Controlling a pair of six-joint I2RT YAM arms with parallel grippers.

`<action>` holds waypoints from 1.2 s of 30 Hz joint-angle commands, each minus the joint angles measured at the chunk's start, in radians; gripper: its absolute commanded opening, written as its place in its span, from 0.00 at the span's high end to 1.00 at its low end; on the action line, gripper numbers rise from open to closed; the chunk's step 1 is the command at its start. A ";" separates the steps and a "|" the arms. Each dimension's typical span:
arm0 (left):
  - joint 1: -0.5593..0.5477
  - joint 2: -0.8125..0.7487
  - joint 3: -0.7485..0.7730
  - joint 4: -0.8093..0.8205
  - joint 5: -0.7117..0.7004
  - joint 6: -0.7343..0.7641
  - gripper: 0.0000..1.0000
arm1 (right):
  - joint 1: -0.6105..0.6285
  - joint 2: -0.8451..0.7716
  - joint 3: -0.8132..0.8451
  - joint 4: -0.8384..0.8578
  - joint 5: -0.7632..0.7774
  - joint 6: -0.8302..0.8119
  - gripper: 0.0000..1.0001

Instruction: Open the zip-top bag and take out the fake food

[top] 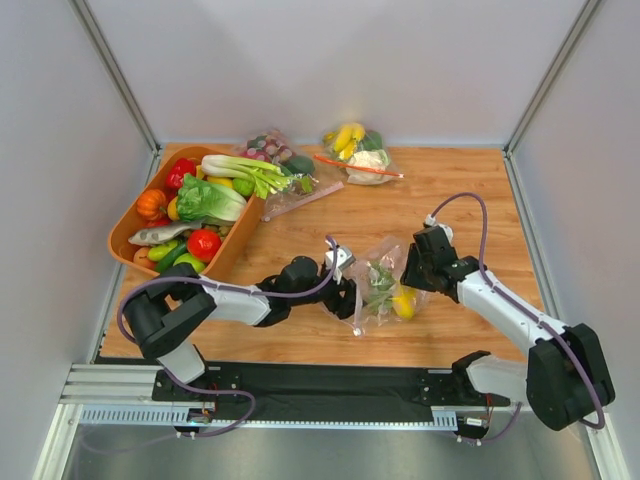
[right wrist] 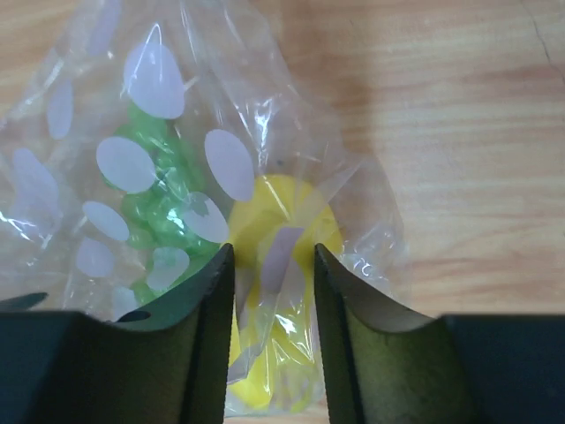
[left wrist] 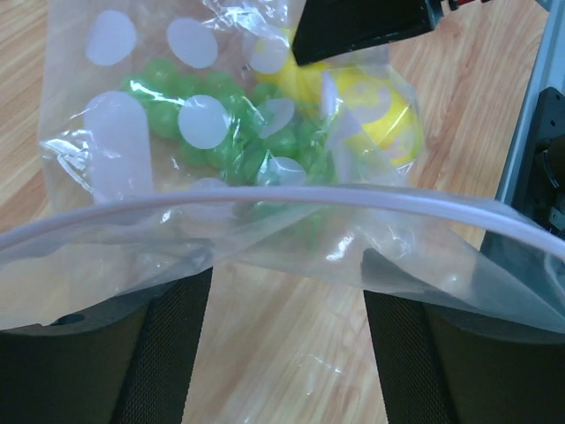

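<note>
The zip-top bag (top: 383, 262) lies in the middle of the table, clear with pale dots. It holds a bunch of green grapes (top: 380, 285) and a yellow lemon piece (top: 404, 303). My left gripper (top: 352, 295) is at the bag's left end, open. In the left wrist view the zip strip (left wrist: 265, 196) and the film drape over its fingertips (left wrist: 177, 300), with bare wood between them. My right gripper (top: 413, 280) is at the bag's right end. In the right wrist view it (right wrist: 274, 265) is closing on the film round the lemon (right wrist: 282, 212), beside the grapes (right wrist: 159, 203). A long pale-green leafy stalk (top: 238, 168) lies on the basket.
An orange basket (top: 130, 225) of vegetables stands at the left. A clear bag with dark grapes (top: 272, 150) and one with banana and cauliflower (top: 358, 150) lie at the back. A metal rail (top: 300, 400) runs along the near edge.
</note>
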 commanded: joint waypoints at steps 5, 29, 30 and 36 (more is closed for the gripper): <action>-0.005 0.046 0.063 0.107 0.046 -0.015 0.22 | 0.004 0.073 -0.063 0.071 -0.071 0.038 0.75; -0.114 0.105 0.059 -0.034 -0.047 0.077 0.23 | 0.027 0.060 -0.081 0.076 -0.088 0.066 0.82; -0.114 0.097 0.048 -0.028 -0.044 0.077 0.24 | 0.027 0.064 -0.080 0.077 -0.091 0.067 0.82; -0.115 0.072 -0.004 0.003 -0.078 0.085 0.29 | 0.025 0.067 -0.077 0.084 -0.099 0.069 0.82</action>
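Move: My open left hand is already at the mouth of the bag. The grapes inside lie about 7 cm to its right, 3 cm ahead and 5 cm below; the yellow fake food is some 12 cm right, level fore and aft, also 5 cm lower. For my right hand, the bag fold it will close on is about 2 cm ahead and 1 cm left, at fingertip height. The yellow food sits 2 cm back, 2 cm left and 3 cm below it, the grapes 7 cm left, 1 cm ahead and 3 cm below. My right hand reaches about 2 cm forward and left while its fingers close and pinch the bag fold, then keeps hold and draws it back and down some 2-3 cm. My left hand stays wide open under the zip lip, pushing about 3 cm right, then back and down towards the grapes, roughly 5 cm lower in all, easing left again at the end as its fingertips tip slightly downward. ##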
